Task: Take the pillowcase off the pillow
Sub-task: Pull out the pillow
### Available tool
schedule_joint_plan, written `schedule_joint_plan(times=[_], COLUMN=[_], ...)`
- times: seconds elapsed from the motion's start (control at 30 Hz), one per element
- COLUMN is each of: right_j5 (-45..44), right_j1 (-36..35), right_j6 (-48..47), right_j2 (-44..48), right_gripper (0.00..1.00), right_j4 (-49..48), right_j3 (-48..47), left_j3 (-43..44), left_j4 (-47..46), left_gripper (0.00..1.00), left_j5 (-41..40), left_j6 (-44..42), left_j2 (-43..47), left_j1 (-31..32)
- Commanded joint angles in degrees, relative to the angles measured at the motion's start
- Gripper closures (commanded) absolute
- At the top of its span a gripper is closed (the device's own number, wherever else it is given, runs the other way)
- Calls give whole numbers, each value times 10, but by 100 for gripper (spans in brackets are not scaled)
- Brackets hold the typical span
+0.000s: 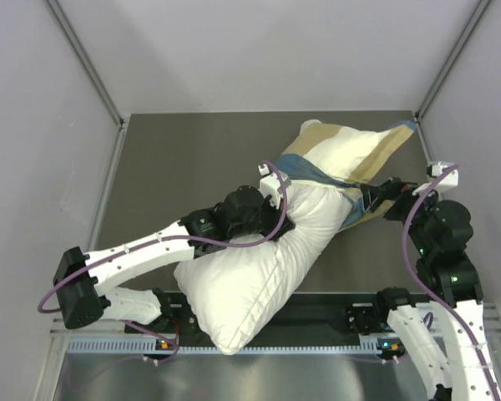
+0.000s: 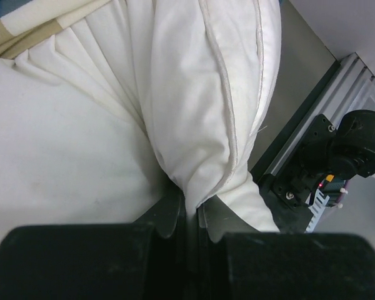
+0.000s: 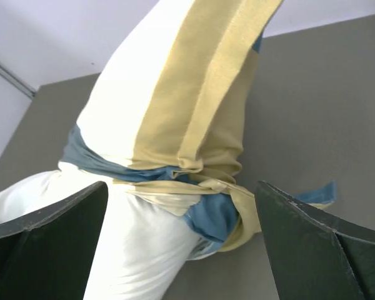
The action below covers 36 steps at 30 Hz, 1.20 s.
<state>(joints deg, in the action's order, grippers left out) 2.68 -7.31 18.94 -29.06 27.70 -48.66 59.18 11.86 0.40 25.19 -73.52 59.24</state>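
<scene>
The white pillow [image 1: 250,276] lies slantwise across the table, its near end over the front rail. The striped pillowcase [image 1: 351,150] covers only its far end and is bunched into a blue and tan band [image 3: 219,212] around the pillow [image 3: 131,250]. My left gripper [image 1: 282,190] is shut on a pinch of the pillow's white fabric [image 2: 194,94] near its seam; the jaws [image 2: 194,209] stand almost together round the fold. My right gripper [image 1: 377,197] stands open just right of the bunched edge, and its dark fingers [image 3: 319,244] flank the band without touching it.
The dark grey table [image 1: 192,159] is enclosed by pale walls on three sides. A metal rail [image 1: 317,344] runs along the near edge between the arm bases. The left wrist view shows an arm base and the rail [image 2: 337,156] at the right.
</scene>
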Motion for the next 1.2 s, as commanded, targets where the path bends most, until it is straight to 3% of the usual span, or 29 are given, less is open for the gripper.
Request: schedule_joint_plan(times=[0.0, 0.47, 0.53, 0.57, 0.73, 0.77, 0.97, 1.07, 1.17], right_j5=[28, 99, 96, 97, 102, 102, 17, -66, -88], right_j1=[5, 5, 5, 6, 5, 5, 5, 12, 36], right_j6=[35, 112, 113, 113, 110, 109, 77, 46, 37], right_j2=[-15, -109, -114, -119, -151, -161, -167, -195, -236], right_gripper=[0, 1, 12, 30, 81, 99, 100, 100, 100], right_j4=[-36, -244, -271, -273, -306, -305, -274, -238, -225], right_j3=[12, 69, 77, 79, 72, 69, 32, -21, -73], left_j3=[-24, -46, -53, -56, -81, -83, -93, -105, -123], left_j4=[143, 145, 147, 145, 136, 136, 141, 149, 166], left_gripper=[100, 100, 100, 100, 100, 100, 100, 100, 100], left_j5=[-7, 25, 29, 33, 37, 37, 42, 45, 39], left_j6=[-14, 4, 8, 9, 18, 20, 23, 26, 29], left_j2=[-17, 4, 7, 9, 25, 27, 43, 62, 88], left_j1=[-4, -4, -4, -4, -5, -4, -4, -4, -4])
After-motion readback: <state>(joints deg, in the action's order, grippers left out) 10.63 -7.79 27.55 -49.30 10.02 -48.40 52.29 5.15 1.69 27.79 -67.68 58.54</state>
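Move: The right hand, empty and open, has the tan fold of the pillowcase about 7 cm ahead, 5 cm to its left and 4 cm below. From this hand the loose blue flap lies some 4 cm back, 6 cm left and clearly lower, and the pillowcase's far blue corner about 18 cm ahead and 9 cm right. From the left hand, gripping the pillow, the tan fold is roughly 14 cm ahead and 21 cm right, slightly higher. Right hand dips forward-left about 8 cm and pinches the pillowcase's tan fold; left keeps gripping the pillow. ##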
